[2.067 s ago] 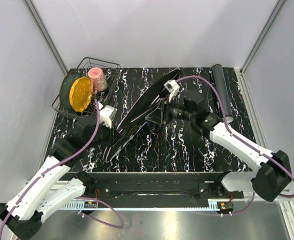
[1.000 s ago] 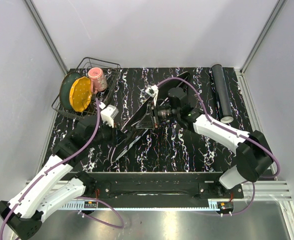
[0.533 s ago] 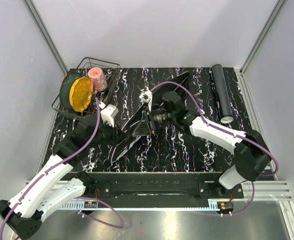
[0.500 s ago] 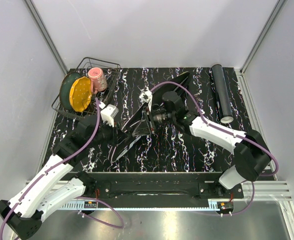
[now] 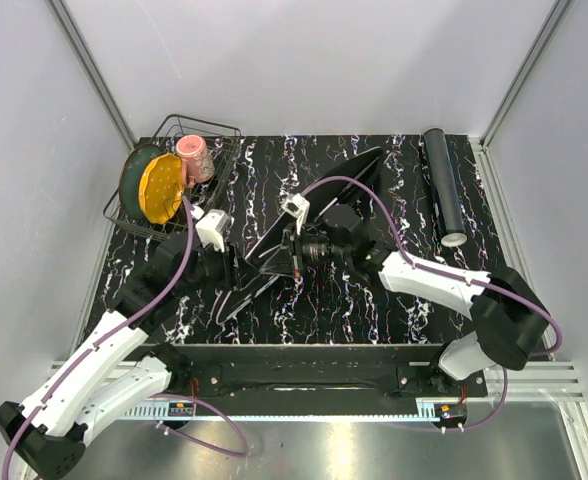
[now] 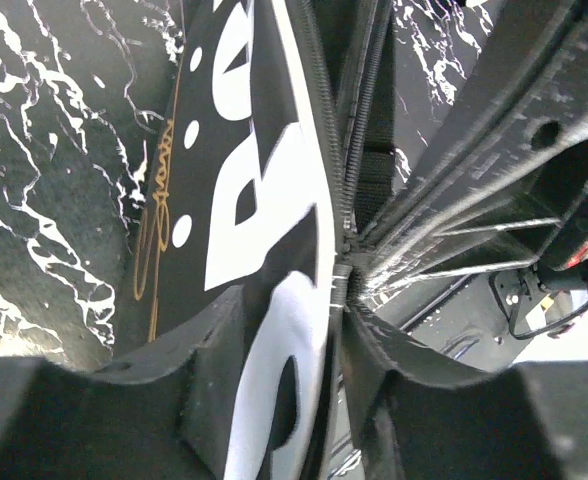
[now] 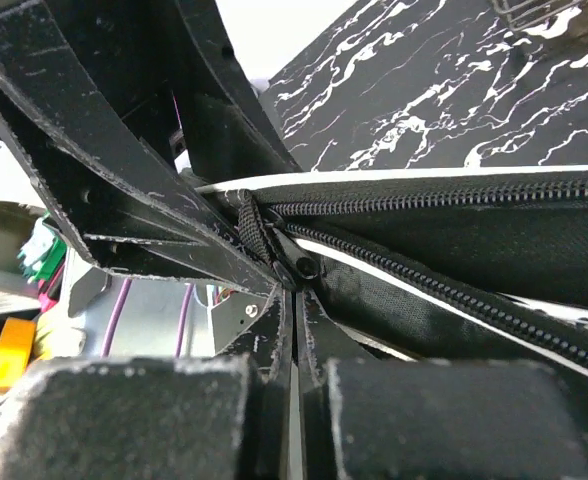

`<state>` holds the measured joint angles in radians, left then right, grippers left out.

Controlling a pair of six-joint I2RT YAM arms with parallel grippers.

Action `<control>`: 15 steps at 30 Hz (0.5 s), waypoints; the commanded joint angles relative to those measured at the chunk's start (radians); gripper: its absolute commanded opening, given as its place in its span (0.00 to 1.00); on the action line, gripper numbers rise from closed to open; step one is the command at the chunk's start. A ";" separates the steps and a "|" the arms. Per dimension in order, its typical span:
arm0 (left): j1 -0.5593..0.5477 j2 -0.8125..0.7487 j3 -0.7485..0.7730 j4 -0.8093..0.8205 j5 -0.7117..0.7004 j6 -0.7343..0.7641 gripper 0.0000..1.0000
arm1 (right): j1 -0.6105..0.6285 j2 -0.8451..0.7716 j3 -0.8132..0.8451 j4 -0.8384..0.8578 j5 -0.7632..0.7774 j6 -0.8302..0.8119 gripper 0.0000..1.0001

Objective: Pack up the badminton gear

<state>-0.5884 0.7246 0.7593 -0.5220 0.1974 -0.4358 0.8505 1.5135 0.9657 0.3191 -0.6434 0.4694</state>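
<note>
The big black racket-shaped bag (image 5: 319, 200) lies slantwise across the marbled table, its white lettering (image 6: 264, 190) filling the left wrist view. My left gripper (image 5: 242, 272) (image 6: 299, 320) is at the bag's near end, with the zipped edge filling the gap between its fingers. My right gripper (image 5: 292, 256) (image 7: 296, 292) is shut, fingertips pinched on the black zipper pull (image 7: 299, 268). From there two rows of zipper teeth (image 7: 454, 195) run apart to the right. The long black tube (image 5: 440, 185) lies at the far right, apart from both grippers.
A wire basket (image 5: 210, 133) stands at the far left corner with a yellow plate (image 5: 161, 188), a green plate (image 5: 132, 180) and a pink cup (image 5: 193, 157). Grey walls enclose the table on three sides. The arm bases sit along the near edge.
The right gripper opened, slid down the bag's edge toward the near left, then shut on the zipper pull. The left gripper's jaws widened a little on the bag.
</note>
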 commanded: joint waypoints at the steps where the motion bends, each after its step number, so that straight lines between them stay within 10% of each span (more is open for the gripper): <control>1: -0.014 -0.020 0.012 0.235 0.108 -0.112 0.52 | 0.073 -0.045 -0.076 0.138 0.117 -0.001 0.00; 15: -0.011 -0.048 0.037 0.298 0.191 -0.167 0.68 | 0.079 -0.030 -0.108 0.187 0.151 -0.041 0.00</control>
<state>-0.5674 0.7010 0.7418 -0.5278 0.1741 -0.5251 0.8764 1.4509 0.8589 0.4664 -0.5423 0.4465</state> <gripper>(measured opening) 0.642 0.012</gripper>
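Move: The left fingers, already parting, straddle the bag edge, which lies about 1 cm right of and 1 cm below the left hand point. The zip slider is roughly 3 cm to that hand's right, level ahead and 1 cm lower; the dish rack is some 28 cm ahead, 24 cm left and 10 cm below. From the right hand, the zip slider is at its fingertips, level ahead, about 1 cm left. Open the left gripper well wider around the bag edge, from roughly a third to nearly two thirds, holding it almost in place with a slight leftward drift of about 0.5 cm and a turn of some 5 degrees counter-clockwise. Keep the right fingers shut on the zip pull; let that hand dip slightly, then rise about 1 cm while rolling a few degrees. ##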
